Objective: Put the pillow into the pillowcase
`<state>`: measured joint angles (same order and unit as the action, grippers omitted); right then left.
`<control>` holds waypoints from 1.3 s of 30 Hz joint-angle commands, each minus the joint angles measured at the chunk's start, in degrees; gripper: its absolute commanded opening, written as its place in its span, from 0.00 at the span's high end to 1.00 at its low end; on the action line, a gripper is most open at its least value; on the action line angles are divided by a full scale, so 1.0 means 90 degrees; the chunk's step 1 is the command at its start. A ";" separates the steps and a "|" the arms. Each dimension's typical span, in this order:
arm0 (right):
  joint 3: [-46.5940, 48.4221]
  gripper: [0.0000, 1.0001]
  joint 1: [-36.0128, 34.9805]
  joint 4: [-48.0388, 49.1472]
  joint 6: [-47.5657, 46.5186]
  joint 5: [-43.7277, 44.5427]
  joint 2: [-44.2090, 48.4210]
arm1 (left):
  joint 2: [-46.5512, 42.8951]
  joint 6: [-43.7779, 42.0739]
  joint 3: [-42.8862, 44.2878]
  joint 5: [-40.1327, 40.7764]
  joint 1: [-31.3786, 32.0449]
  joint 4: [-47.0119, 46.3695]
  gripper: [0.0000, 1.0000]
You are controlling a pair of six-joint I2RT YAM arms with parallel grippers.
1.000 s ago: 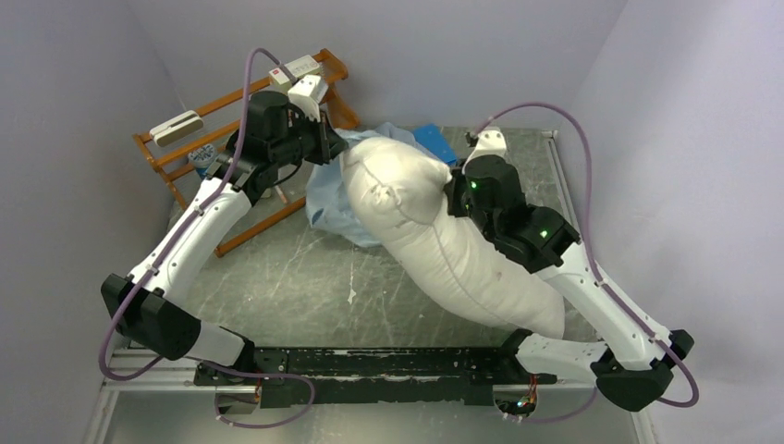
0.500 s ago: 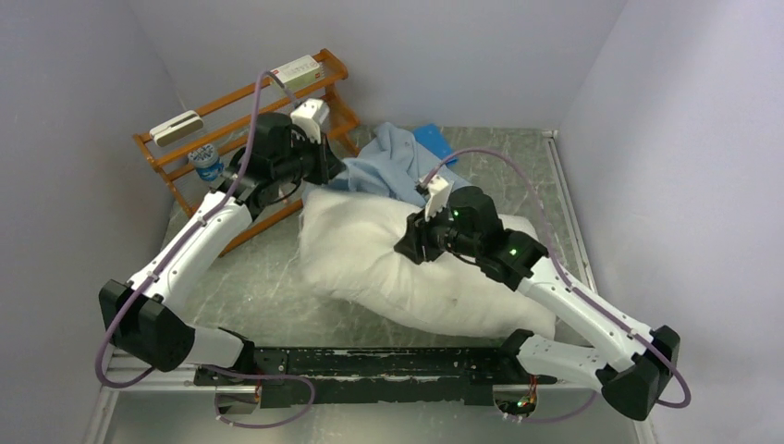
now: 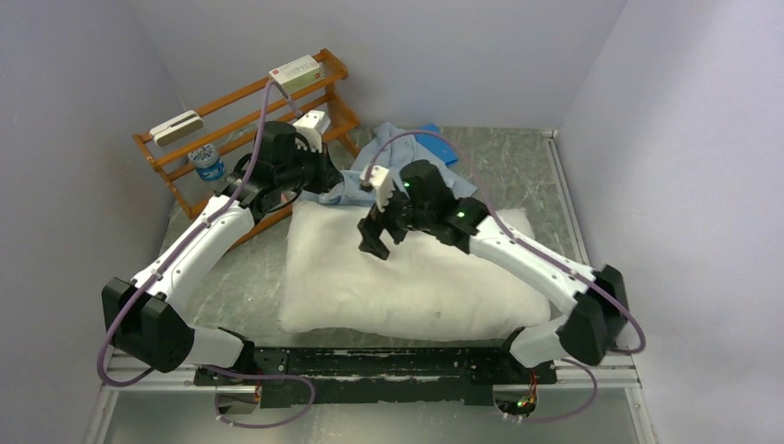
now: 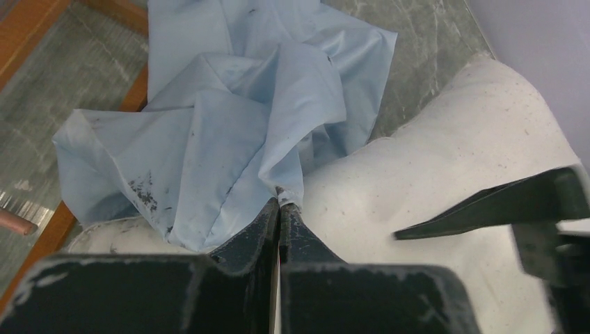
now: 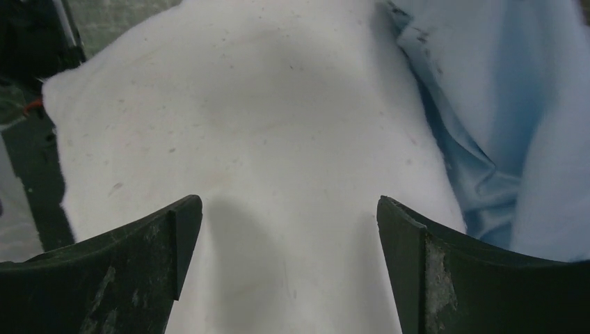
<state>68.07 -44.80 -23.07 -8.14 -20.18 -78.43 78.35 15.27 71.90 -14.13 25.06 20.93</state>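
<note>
The white pillow (image 3: 416, 282) lies flat on the table in front of the arm bases. Behind it, the pale-blue pillowcase (image 3: 388, 153) is crumpled, partly hidden by both arms. My left gripper (image 3: 340, 182) is shut on a fold of the pillowcase (image 4: 229, 118), its tips (image 4: 280, 203) pinching the cloth just above the pillow's far edge (image 4: 431, 160). My right gripper (image 3: 374, 242) hovers open over the pillow's top left part. In the right wrist view the pillow (image 5: 278, 118) fills the space between the wide-apart fingers (image 5: 153, 236), with nothing held, and the pillowcase (image 5: 515, 104) lies to the right.
An orange wooden rack (image 3: 250, 102) stands at the back left with small boxes on it and a bottle (image 3: 208, 165) beside it. A flat bright-blue sheet (image 3: 434, 141) lies behind the pillowcase. Walls close in on the left, back and right.
The pillow, raised on end a second ago, has dropped flat onto the table. My right gripper opened, let it go and swung left over it. The left gripper stayed shut on the pillowcase.
</note>
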 commanded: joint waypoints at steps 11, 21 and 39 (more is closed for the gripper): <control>-0.0530 0.74 -0.1049 0.1095 -0.0867 0.0439 -0.1317 | -0.0398 0.0385 0.0105 0.0749 -0.0196 -0.0189 0.95; -0.0765 1.00 0.0287 0.0430 0.1462 0.2972 -0.0322 | -0.0066 -0.0194 0.0791 0.0788 -0.0244 0.0450 0.95; 0.1036 1.00 0.2016 -0.0790 -0.0110 0.3272 -0.0175 | 0.0200 0.0303 0.1146 -0.0604 -0.0236 -0.0251 0.95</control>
<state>75.72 -27.11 -26.72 -3.55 17.19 -82.81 80.47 20.53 78.46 -17.21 23.38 19.64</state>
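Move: The right gripper is wide open over the pillow's left part; the bit to pinch is about 5 cm to its left, 2 cm back and 7 cm below. The pillow's middle is some 12 cm right, 8 cm back and 13 cm below this gripper, the pillowcase about 18 cm ahead, 7 cm right. The left gripper already holds the pillowcase; the pillow's middle is roughly 21 cm back and 20 cm right of that gripper. Lower the open right gripper about 7 cm while reaching left onto the pillow's left part, and shut the fingers on a fold of its cover. Then drag the fold right and forward towards the far side, about 23 cm right and 17 cm forward, rising and swinging the wrist some 65 degrees clockwise. Keep the left gripper shut on the pillowcase and raise it about 4 cm with a small sway left and back right. ##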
